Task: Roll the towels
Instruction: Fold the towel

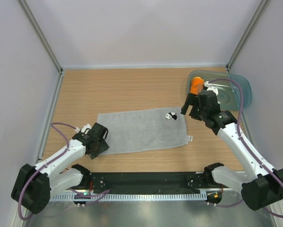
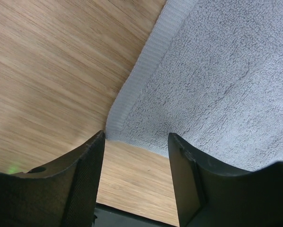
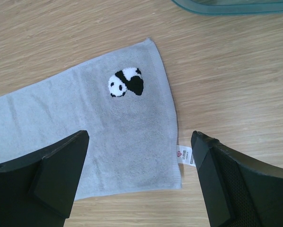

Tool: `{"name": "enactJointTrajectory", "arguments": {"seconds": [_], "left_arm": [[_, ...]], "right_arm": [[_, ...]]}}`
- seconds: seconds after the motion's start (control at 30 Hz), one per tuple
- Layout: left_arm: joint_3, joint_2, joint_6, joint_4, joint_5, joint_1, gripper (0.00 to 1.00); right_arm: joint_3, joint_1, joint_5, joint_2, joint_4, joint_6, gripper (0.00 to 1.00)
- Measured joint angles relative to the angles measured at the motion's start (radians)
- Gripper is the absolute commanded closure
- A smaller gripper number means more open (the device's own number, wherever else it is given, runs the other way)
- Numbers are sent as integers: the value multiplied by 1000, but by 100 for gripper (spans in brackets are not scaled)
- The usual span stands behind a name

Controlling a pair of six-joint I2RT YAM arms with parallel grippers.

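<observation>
The plain light grey towel [image 1: 141,130] lies flat and spread out in the middle of the table, with a small panda patch [image 1: 170,116] near its far right corner. My left gripper [image 1: 100,144] sits low at the towel's near left corner. In the left wrist view its jaws [image 2: 137,137] stand apart, with the towel [image 2: 217,80] corner just ahead of the tips and bare wood between them. My right gripper [image 1: 189,111] hovers open over the towel's right end [image 3: 84,118], jaws wide [image 3: 140,136]. The orange towel [image 1: 196,86] sits rolled in the tub.
The translucent blue-green tub [image 1: 236,92] stands at the far right, behind the right gripper; its rim [image 3: 226,5] shows at the top of the right wrist view. A white label [image 3: 185,155] sticks out from the grey towel's right edge. Grey walls enclose the table.
</observation>
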Motion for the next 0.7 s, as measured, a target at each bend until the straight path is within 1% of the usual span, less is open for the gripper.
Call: {"name": "enactJointTrajectory", "arguments": {"seconds": [0.1,0.13,0.2,0.33,0.37,0.4,0.43,0.5,0.53,0.57,0.63,0.67,0.7], "left_arm": [[-1,-6,0,5,-7,0,50],[-2,-10,0,6,-11,0,55],[-2,-14,0,6,-17,0,58],[-2,-14,0,6,-30,0,71],[-2,-14,0,6,-31,0,76],[-2,-14,0,7,-34,0,79],[-3,-14,0,6,-36,0,85],[-2,-16,1,6,-39,0,89],[-2,-19,1,6,-40,0,97],[-2,-24,0,6,-42,0,100],[-2,-40,3,4,-50,0,100],[-2,-49,4,2,-53,0,100],[-1,-58,5,-1,-56,0,100]], "right_arm": [[0,0,0,9,0,1,3],[-1,0,0,13,0,1,4],[-3,0,0,17,1,2,4],[-18,0,11,23,-7,16,7],[-23,0,21,23,-17,28,9],[-28,0,35,24,-28,40,10],[-34,0,45,25,-37,51,11],[-52,0,61,29,-53,77,16],[-68,0,64,29,-55,89,19],[-89,0,65,29,-57,103,24],[-133,-1,61,34,-66,126,30],[-154,-2,57,41,-73,135,40],[-174,-2,51,49,-73,141,45]]}}
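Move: The folded grey towel's near-left corner lies almost between my left fingertips, about 1 cm back, 1 cm left and 1 cm below. The towel's middle is some 9 cm ahead of that hand and 18 cm to its right. My right hand hangs about 17 cm above the cloth. From it the near-right corner is about 8 cm back and 3 cm right, the white tag 5 cm back and 4 cm right, and the panda 3 cm ahead and 3 cm left. I shut my left fingers from a little over half open, pinching the towel's near-left corner, and ease that hand about 1 cm up, forward and left. After a slow start, my right hand drops faster and faster, about 9 cm down and 4 cm back, towards the near-right corner, tipping its fingers some 15 degrees further down and narrowing them to about two-thirds open, still clear of the cloth. ##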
